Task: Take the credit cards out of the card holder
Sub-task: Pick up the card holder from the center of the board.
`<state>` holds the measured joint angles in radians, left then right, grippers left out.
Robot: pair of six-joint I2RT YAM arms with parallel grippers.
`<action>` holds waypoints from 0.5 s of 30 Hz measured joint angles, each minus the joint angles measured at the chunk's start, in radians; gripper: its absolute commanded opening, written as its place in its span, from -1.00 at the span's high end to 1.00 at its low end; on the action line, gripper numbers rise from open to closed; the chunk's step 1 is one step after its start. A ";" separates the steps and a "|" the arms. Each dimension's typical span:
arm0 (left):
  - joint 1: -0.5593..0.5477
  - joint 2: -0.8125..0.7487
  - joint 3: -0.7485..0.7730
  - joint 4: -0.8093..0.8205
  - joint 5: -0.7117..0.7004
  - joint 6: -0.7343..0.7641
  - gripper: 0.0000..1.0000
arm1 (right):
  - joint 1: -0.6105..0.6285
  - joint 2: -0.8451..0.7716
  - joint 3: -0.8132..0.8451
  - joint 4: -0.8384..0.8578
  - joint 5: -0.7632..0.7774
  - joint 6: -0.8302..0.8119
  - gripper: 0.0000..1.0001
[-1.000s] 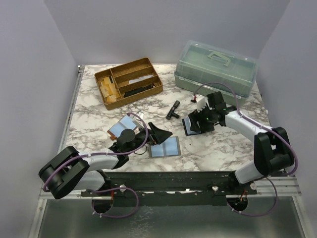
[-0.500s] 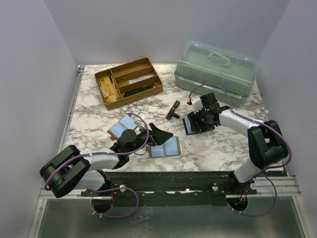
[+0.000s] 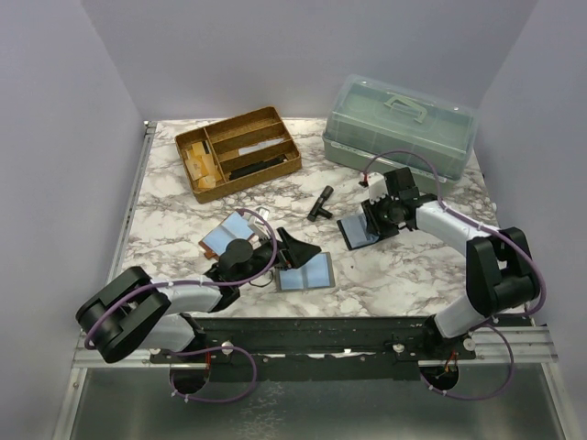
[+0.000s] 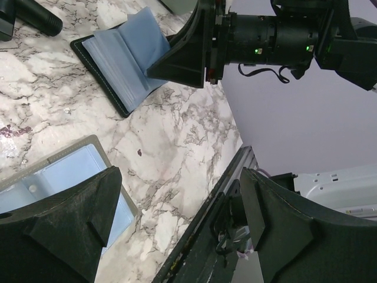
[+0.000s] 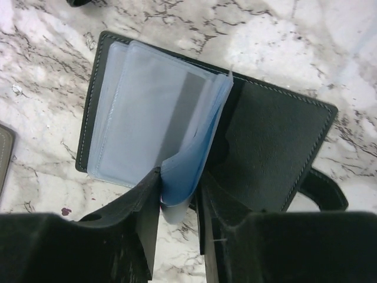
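Note:
A black card holder lies open on the marble, with light-blue leaves fanned over its left half. My right gripper is shut on a bent light-blue card at the holder's near edge. In the top view this gripper sits over the black holder, right of centre. My left gripper is wide open and empty just behind an open grey holder with light-blue faces. The left wrist view shows its spread fingers, the grey holder and the black holder.
A second open holder with a light-blue face lies by the left arm. A wooden divided tray stands at the back left and a grey-green lidded box at the back right. A small black T-shaped piece lies mid-table.
My right wrist has shifted a little back and to the right, and the black holder has moved slightly with it. The left arm has not moved.

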<state>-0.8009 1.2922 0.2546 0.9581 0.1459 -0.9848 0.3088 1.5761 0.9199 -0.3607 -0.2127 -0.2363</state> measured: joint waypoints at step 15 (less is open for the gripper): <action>0.000 0.051 0.029 0.014 0.016 -0.001 -0.76 | -0.151 -0.091 -0.022 0.000 0.045 -0.002 -0.12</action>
<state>-0.8009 1.3430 0.2836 0.9722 0.1616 -0.9859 0.1581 1.4849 0.8982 -0.3603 -0.1680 -0.2382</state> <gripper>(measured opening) 0.878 0.598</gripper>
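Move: The right fingers, low over the near edge of the open black card holder, hold a clear sleeve page half turned. The holder's right cover, where the page goes, has its middle some 4 cm ahead, 2 cm right and 2 cm lower. The black T-shaped tool is about 8 cm ahead and 13 cm left; the grey card holder about 9 cm back and 17 cm left. From the left hand, that cover lies roughly 7 cm ahead, 18 cm right and 12 cm below. Sweeping rightward about 6 cm while rising some 2 cm and edging slightly forward, the right hand carries the pinched sleeve page over from the spine towards the outer side of the black holder's right cover. Its fingers open on the way and let the page go, and the wrist turns about 10 degrees clockwise. ##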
